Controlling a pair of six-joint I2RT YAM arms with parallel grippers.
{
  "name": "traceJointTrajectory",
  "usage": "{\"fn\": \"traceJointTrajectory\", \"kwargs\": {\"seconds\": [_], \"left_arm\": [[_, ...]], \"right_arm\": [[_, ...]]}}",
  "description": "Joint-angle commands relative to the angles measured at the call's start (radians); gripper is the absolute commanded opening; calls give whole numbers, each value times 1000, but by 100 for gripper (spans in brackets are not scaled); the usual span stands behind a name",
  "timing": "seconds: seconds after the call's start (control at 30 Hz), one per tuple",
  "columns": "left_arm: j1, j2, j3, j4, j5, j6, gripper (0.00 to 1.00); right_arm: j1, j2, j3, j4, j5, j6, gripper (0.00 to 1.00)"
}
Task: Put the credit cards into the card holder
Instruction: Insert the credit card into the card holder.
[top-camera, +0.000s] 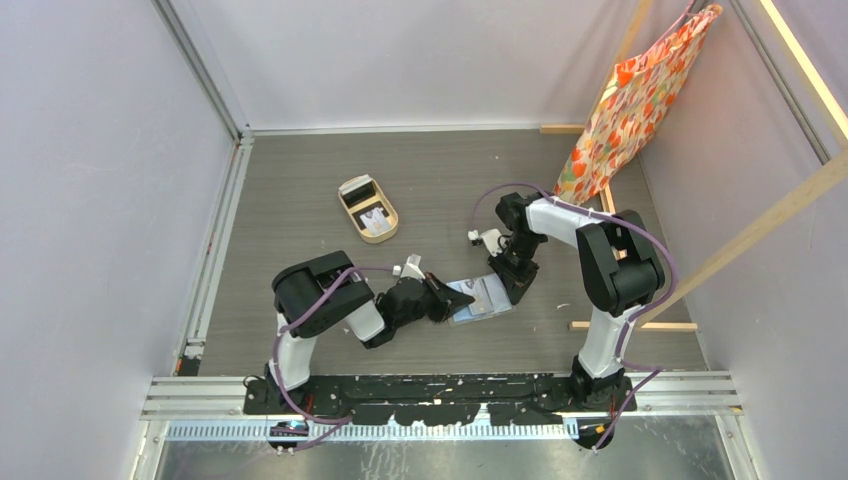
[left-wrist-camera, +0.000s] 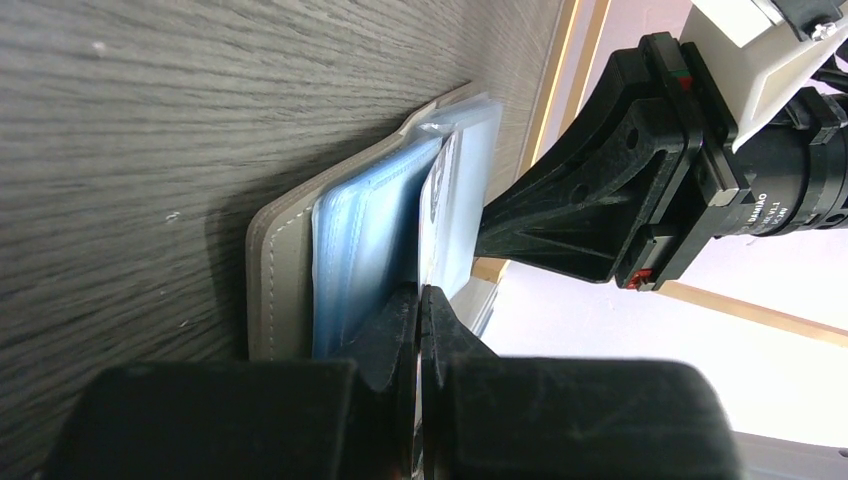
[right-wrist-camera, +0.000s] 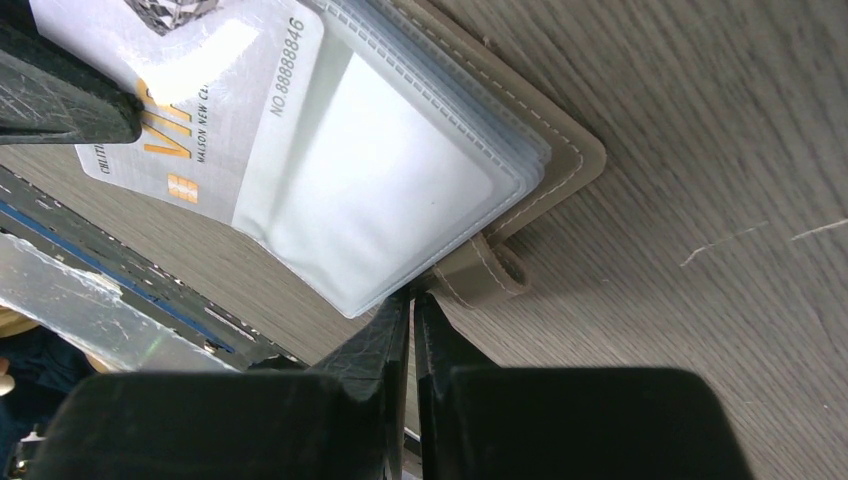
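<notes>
The card holder lies open on the table between both arms, its grey cover down and its bluish clear sleeves up. A white credit card with gold lettering lies partly inside a clear sleeve. My left gripper is shut on the card's near edge. My right gripper is shut on the holder's edge, right beside the snap tab. Its black fingers face the left gripper across the holder. More cards lie in a tray further back.
A tan oval tray stands at the back left of the holder. An orange patterned cloth hangs at the back right on a wooden frame. A wooden strip lies on the table by the right arm's base. Walls close in both sides.
</notes>
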Motion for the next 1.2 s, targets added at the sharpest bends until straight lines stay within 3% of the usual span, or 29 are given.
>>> {"fn": "traceJointTrajectory", "kwargs": {"seconds": [0.0, 0.23, 0.63, 0.87, 1.17], "left_arm": [[-6, 13, 5, -30, -34, 77, 0], [-6, -83, 20, -226, -30, 196, 0], [-31, -8, 92, -181, 1, 133, 4], [-30, -80, 71, -281, -5, 172, 21], [-20, -228, 178, -713, -11, 357, 43]], "right_arm": [[12, 1, 31, -11, -20, 2, 11], [15, 2, 30, -10, -21, 1, 11], [16, -3, 34, -13, -32, 3, 11], [10, -41, 37, -8, -17, 5, 13], [-9, -73, 39, -11, -28, -1, 15]]}}
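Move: The left hand, tips closed on the card, has the clear pocket on the card holder's right-hand page about 4 cm to its right, 1 cm ahead and 2 cm below. The holder's blue page lies roughly 2 cm to the left hand's left, 2 cm back and 2 cm lower; the strap loop is some 9 cm to its right and 1 cm ahead. From the right hand, at the holder's right edge, the pocket is about 4 cm left and 1 cm ahead. Keeping its pinch on the card, the left hand tips up a few degrees, then pushes the card about 1.5 cm to the right, deeper into the clear pocket. The fingers then let go, opening to under half, and the hand eases about 1 cm back to the left and up, rolling its left side upward. The right hand stays almost still, and the pocket's edge comes free of its tips. ##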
